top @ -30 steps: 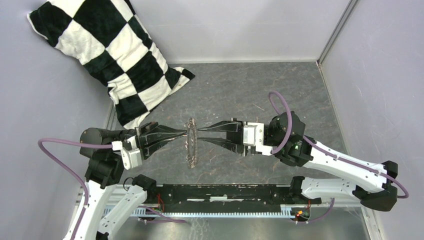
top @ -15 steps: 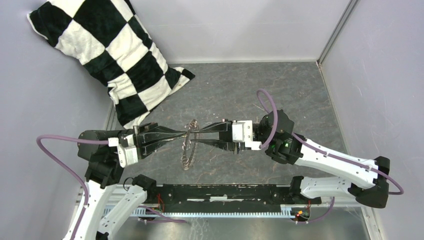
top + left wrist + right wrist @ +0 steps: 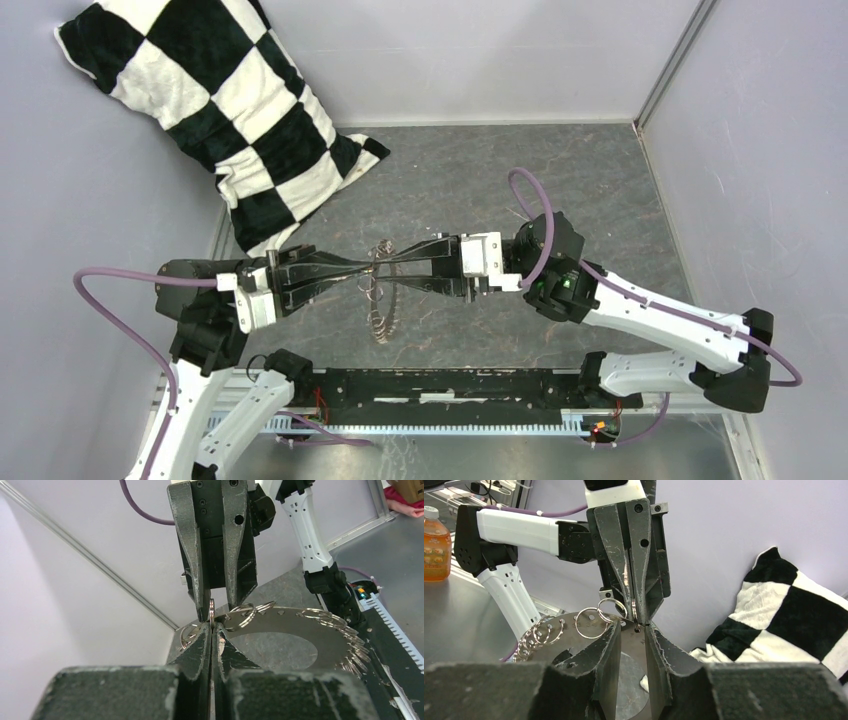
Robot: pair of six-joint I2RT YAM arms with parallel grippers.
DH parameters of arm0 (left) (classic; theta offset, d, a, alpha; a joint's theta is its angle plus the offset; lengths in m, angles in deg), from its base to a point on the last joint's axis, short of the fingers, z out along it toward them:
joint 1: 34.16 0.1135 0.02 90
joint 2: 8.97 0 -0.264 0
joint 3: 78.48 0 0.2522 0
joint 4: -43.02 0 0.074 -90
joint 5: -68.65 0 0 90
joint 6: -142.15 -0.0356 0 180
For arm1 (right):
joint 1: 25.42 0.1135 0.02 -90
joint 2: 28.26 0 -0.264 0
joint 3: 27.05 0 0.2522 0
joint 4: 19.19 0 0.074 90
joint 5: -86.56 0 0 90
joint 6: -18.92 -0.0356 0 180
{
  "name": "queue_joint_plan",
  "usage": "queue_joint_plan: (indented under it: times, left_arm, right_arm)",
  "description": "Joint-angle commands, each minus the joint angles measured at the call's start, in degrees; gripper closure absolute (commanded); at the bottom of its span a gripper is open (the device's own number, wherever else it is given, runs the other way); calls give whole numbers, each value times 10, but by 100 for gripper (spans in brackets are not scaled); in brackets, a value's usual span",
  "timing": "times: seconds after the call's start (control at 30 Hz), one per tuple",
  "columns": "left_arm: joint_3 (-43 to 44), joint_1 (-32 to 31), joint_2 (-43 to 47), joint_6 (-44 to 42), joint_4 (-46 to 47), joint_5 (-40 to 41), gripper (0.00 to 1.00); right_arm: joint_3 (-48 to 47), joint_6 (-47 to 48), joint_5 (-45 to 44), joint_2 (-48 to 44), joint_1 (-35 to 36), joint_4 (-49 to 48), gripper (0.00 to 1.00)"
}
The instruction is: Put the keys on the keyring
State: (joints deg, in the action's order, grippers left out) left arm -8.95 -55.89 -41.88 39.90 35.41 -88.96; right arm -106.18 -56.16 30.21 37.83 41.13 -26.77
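The keyring (image 3: 381, 310) is a flat metal disc with a hollow centre, its rim drilled with holes and hung with several small split rings. It hangs edge-on above the table between both arms. My left gripper (image 3: 368, 270) is shut on one small split ring (image 3: 211, 611) threaded through a hole in the rim of the keyring (image 3: 300, 625). My right gripper (image 3: 634, 628) faces it from the other side. Its jaws are apart, one on each side of that ring, over the rim of the keyring (image 3: 574, 642). The keys are out of view.
A black-and-white checked pillow (image 3: 220, 110) leans in the far left corner and shows in the right wrist view (image 3: 794, 610). Grey walls close the table on three sides. A black rail (image 3: 450, 385) runs along the near edge. An orange bottle (image 3: 435, 545) stands outside.
My right arm has reached left until its fingertips overlap the keyring's rim and meet the left gripper's tips. The keyring has swung slightly. The left gripper has stayed shut.
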Motion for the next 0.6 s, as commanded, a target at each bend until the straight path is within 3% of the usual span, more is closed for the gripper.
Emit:
queue_joint_plan:
  times: [0.0,0.13,0.37,0.43,0.47,0.53,0.57]
  left_arm:
    - [14,-2,-5,4,13,0,98]
    - [19,-3,-3,-17,-4,-8,98]
    - [20,-2,0,-69,-59,-16,98]
    - [20,-2,1,-71,-59,-6,97]
    - [21,-2,2,-74,-71,0,88]
    - [26,-2,1,-94,-104,13,56]
    - [31,-2,2,-116,-129,19,50]
  right_arm:
    - [-35,-12,14,11,-2,-17,70]
    - [-41,-13,15,14,-4,-9,74]
    - [-78,-9,13,34,-5,45,98]
    - [-94,4,-6,42,-5,88,99]
    - [-103,15,-21,46,-5,118,99]
    - [-119,37,-51,52,-5,178,99]
    - [-128,48,-68,53,-5,206,100]
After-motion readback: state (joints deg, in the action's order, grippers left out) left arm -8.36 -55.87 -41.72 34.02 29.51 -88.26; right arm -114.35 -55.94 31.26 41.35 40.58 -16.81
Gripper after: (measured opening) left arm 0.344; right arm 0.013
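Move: My left fingertips still pinch the keyring, roughly 1 cm to the right of that hand's point, with my open right fingers already around it; from my right hand it lies about 1 cm left and 1 cm up, level fore and aft. The metal disc hangs from it, its middle some 3 cm back of my right hand, level sideways and 3 cm below. Two loose rings on its rim sit about 2 cm back, level sideways and 1 cm up. I hand the keyring across: my right hand eases about 1 cm left, further over it, shuts its fingers and pinches it, then dips them some 5 degrees. My left hand, gripping meanwhile, sinks about 1 cm and only at the end opens about a third, letting go. ##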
